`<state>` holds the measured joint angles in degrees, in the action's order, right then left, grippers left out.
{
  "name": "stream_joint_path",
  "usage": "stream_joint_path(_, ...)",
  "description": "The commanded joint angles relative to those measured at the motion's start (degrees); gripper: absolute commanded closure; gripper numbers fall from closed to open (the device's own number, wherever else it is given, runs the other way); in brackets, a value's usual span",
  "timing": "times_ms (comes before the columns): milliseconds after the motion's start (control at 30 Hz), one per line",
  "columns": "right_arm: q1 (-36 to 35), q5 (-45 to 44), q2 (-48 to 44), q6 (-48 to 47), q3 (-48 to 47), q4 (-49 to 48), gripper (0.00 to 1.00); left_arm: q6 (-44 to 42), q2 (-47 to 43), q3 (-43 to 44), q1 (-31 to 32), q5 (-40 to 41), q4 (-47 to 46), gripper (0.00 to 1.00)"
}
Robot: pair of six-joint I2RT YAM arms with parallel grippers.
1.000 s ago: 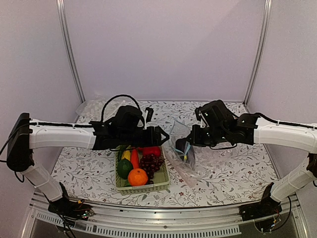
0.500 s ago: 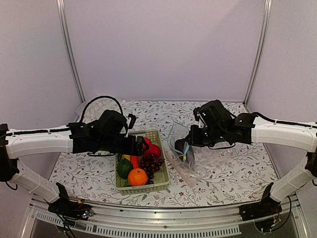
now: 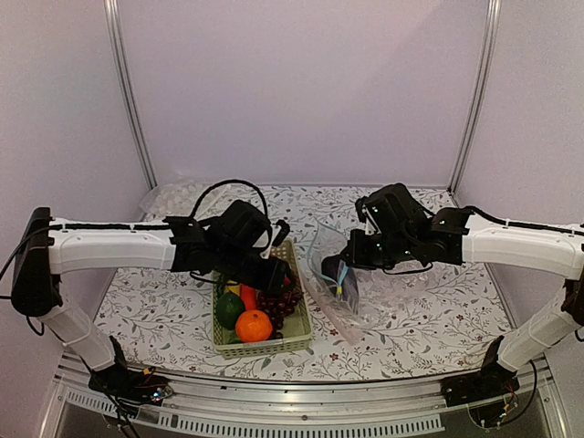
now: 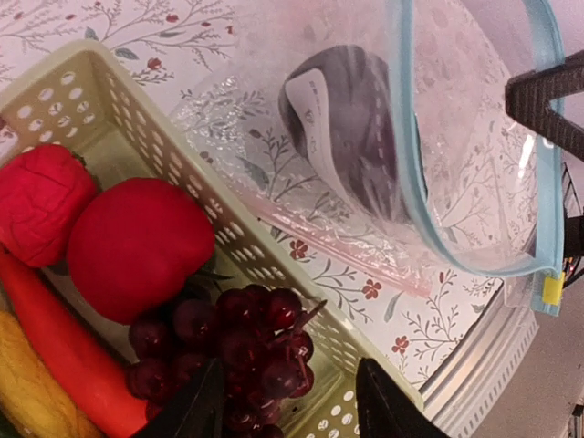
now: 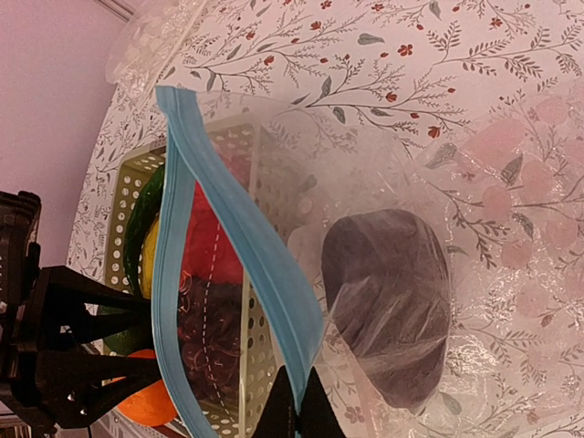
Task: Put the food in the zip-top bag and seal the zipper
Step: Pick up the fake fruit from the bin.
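The pale green basket [image 3: 295, 338] holds the food: an orange [image 3: 254, 325], a dark green vegetable [image 3: 229, 308], a carrot [image 4: 64, 365], corn [image 4: 23, 401], red fruit [image 4: 137, 246] and dark grapes [image 4: 260, 347]. My left gripper [image 3: 281, 276] is above the basket, open, one finger on each side of the grapes. The clear zip-top bag [image 3: 330, 306] lies to the basket's right with a purple eggplant [image 5: 392, 310] inside. Its mouth gapes. My right gripper [image 5: 297, 411] is shut on the light-blue zipper [image 5: 237, 237], holding that edge up.
Bubbly clear plastic sheets lie at the back left corner [image 3: 169, 196] and under the right arm [image 5: 534, 192]. The floral table's metal front edge [image 3: 301, 388] runs just below the basket. Upright frame posts [image 3: 128, 91] stand at the back.
My left gripper drew back from the bag's mouth to the left, then came forward and down toward the grapes. The right gripper and the bag stayed put.
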<state>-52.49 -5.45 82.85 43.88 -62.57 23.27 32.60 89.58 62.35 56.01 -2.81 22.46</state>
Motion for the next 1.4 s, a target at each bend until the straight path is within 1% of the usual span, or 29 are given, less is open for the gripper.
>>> stream_joint_path(0, -0.24, -0.39, 0.41, -0.29, -1.0, -0.63, 1.0, -1.68, 3.83, 3.46, 2.76, -2.3, 3.66, 0.51)
stream_joint_path(100, -0.24, -0.44, 0.38, -0.37, -1.1, -0.58, 1.0, -0.99, 4.86, 4.26, 4.22, -0.32, 5.12, 0.54)
stream_joint_path(200, -0.18, -0.44, 0.47, -0.37, -1.12, -0.59, 1.0, -0.38, 4.41, 4.39, 6.06, 5.36, 7.17, 0.54)
stream_joint_path(267, -0.18, -0.37, 0.6, -0.42, -1.18, -0.59, 1.0, 0.87, 3.87, 3.92, 6.58, 7.42, 7.54, 0.54)
stream_joint_path(333, -0.24, -0.24, 0.73, -0.39, -1.24, -0.7, 1.0, 2.16, 3.73, 3.31, 6.85, 8.33, 7.51, 0.53)
stream_joint_path(433, -0.24, -0.17, 0.67, -0.46, -1.27, -0.71, 1.0, 3.96, 4.25, 2.68, 7.54, 10.91, 7.68, 0.48)
stream_joint_path(567, -0.24, -0.04, 0.56, -0.46, -1.2, -0.81, 1.0, 5.05, 5.97, 2.95, 7.62, 11.37, 5.74, 0.49)
stream_joint_path(733, -0.25, -0.06, 0.18, -0.37, -1.03, -0.77, 1.0, 5.2, 9.83, 5.15, 7.67, 10.36, 5.62, 0.52)
stream_joint_path(867, -0.24, -0.34, -0.26, -0.53, -0.96, -0.61, 1.0, 5.51, 10.86, 5.55, 7.62, 12.12, 5.71, 0.51)
stream_joint_path(967, -0.18, -0.4, -0.24, -0.58, -1.08, -0.63, 1.0, 5.44, 11.16, 5.47, 7.64, 13.7, 5.75, 0.61)
stream_joint_path(1100, -0.24, -0.26, 0.02, -0.7, -1.21, -0.67, 1.0, 5.67, 11.26, 5.33, 7.69, 16.05, 6.63, 0.67)
stream_joint_path(1167, -0.2, -0.35, 0.03, -0.81, -1.24, -0.66, 1.0, 6.16, 10.38, 4.9, 7.63, 17.18, 6.71, 0.77)
stream_joint_path(1200, -0.28, -0.35, 0.03, -0.81, -1.24, -0.63, 1.0, 6.38, 9.44, 4.4, 7.63, 17.76, 6.28, 0.81)
stream_joint_path(1367, -0.18, -0.35, -0.12, -0.9, -1.09, -0.72, 1.0, 6.09, 2.18, 1.8, 7.58, 21.94, 4.08, 0.9)
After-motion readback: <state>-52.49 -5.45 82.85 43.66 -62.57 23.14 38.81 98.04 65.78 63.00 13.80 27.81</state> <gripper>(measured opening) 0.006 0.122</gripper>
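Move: The grapes lie in the bin almost under the left hand, about 8 cm below it, 1 cm back and 1 cm left. From that hand the round red fruit is some 5 cm ahead and 1 cm left, the orange 6 cm back and 7 cm left, and the long red vegetable 2 cm ahead and 7 cm left. The bagged eggplant is 13 cm right and 4 cm ahead. From the right hand, the grapes are roughly 13 cm left, 5 cm back and 13 cm below. Lower the half-open left gripper about 5 cm onto the grapes in the bin, easing back nearly 3 cm at first and then forward again, and roll the wrist some 15 degrees so its left side rises. Close the fingers almost shut around the grapes near the stem, then start up by 1 cm. Keep the right gripper still, pinching the bag's blue zipper edge. ##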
